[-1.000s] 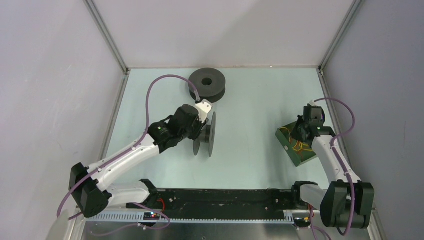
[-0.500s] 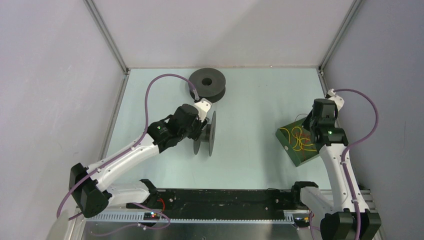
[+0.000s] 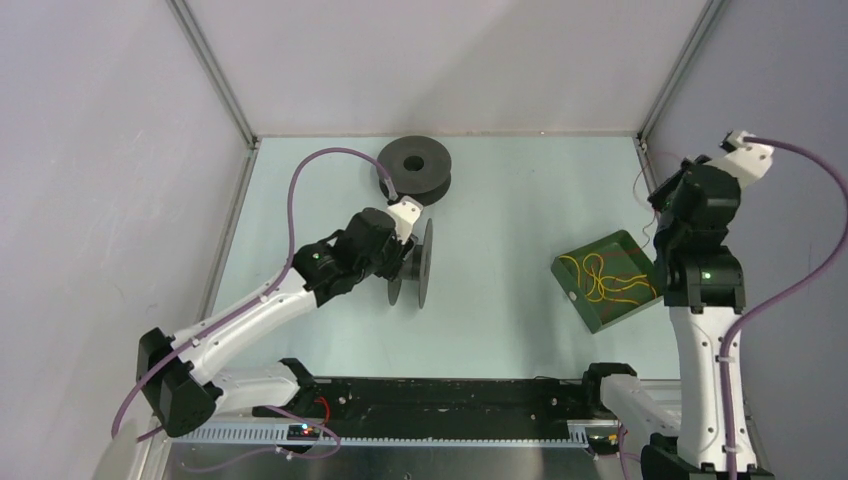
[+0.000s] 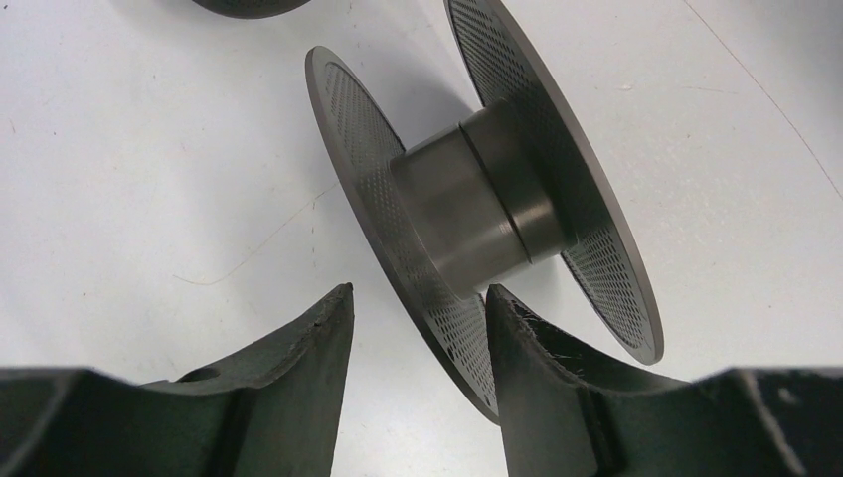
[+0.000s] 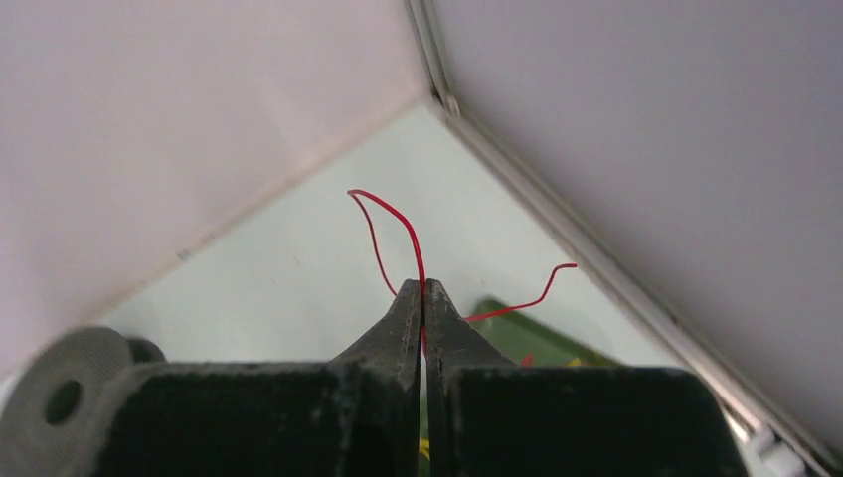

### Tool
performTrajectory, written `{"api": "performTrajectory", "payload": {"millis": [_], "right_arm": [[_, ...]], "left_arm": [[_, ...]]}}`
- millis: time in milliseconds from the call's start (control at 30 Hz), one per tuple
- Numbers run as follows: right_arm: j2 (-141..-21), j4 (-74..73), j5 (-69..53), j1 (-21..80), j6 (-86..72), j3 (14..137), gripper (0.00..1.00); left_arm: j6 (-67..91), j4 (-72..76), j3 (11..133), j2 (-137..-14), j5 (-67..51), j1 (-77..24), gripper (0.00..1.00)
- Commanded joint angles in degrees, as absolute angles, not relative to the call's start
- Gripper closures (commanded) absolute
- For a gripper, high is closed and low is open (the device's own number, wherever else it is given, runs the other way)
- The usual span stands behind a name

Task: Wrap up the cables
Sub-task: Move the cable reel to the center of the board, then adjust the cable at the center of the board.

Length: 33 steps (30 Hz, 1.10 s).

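Observation:
A dark grey spool (image 3: 422,268) stands on edge at the table's middle left. My left gripper (image 4: 418,289) is open astride its near perforated flange (image 4: 378,189). The right finger (image 4: 537,368) sits between the flanges under the hub (image 4: 472,209), and the left finger (image 4: 298,358) stands apart from the flange. My right gripper (image 5: 423,284) is lifted high at the back right (image 3: 657,195), shut on the thin red cable (image 5: 400,215), which loops above the tips. The yellow cable (image 3: 600,278) lies looped in the green tray (image 3: 575,300).
A second dark grey spool (image 3: 415,168) lies flat at the back, behind the left gripper; it also shows as the spool (image 5: 70,388) at lower left in the right wrist view. The enclosure's walls and corner post (image 3: 655,105) are close behind the right arm.
My right arm has risen from the green tray and swung back toward the right corner, drawing the red cable up with it. The left jaws widened slightly around the spool flange.

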State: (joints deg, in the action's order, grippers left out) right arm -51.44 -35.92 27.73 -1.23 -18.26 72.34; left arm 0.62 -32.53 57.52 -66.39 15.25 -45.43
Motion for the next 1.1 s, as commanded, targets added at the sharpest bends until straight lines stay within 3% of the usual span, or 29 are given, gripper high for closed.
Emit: {"api": "performTrajectory", "payload": {"millis": [0,167,433,667,867,967,1067], "right_arm": [[-50.37,-24.38,29.93,1.22,-10.60,79.76,1.00],[-50.09,-7.02,27.21,2.71,-1.94,84.35,1.00],[-60.56,16.11,0.74,2.42,9.15,94.00,1.00],[-78.52,18.21,-12.19,2.28,11.24,121.86,1.00],[-89.74,17.08,-18.45,3.17,5.14,138.00,1.00],[-92.90,15.59,-22.23,4.26,2.71,140.71,1.00],[-90.48,12.39,-26.83,6.38,1.24,134.73,1.00]], "left_arm": [[1.01,-31.88,59.82,-64.02,15.42,-45.21,0.44],[1.13,-31.90,60.02,-63.70,15.18,-45.20,0.44],[2.27,-31.78,60.08,-62.51,15.22,-45.25,0.44],[3.14,-31.82,60.30,-62.32,15.20,-45.25,0.44],[3.24,-31.68,60.12,-61.17,16.22,-45.18,0.44],[3.76,-31.65,60.27,-60.89,17.04,-45.26,0.45],[4.21,-31.47,60.26,-59.87,18.48,-45.26,0.45]]}}
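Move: The right hand, already shut on the red cable, has the standing cable reel about 50 cm to its left, level ahead and some 26 cm below; the green box is 33 cm below it, about 4 cm left and 3 cm back. From the open left hand the same reel stands roughly 5 cm ahead, 4 cm right and 6 cm below; the lying reel is 28 cm ahead, 4 cm right, 14 cm below. Right hand hauls the pinched red cable about 40 cm up and leftward, tilting upward; left hand eases up. ##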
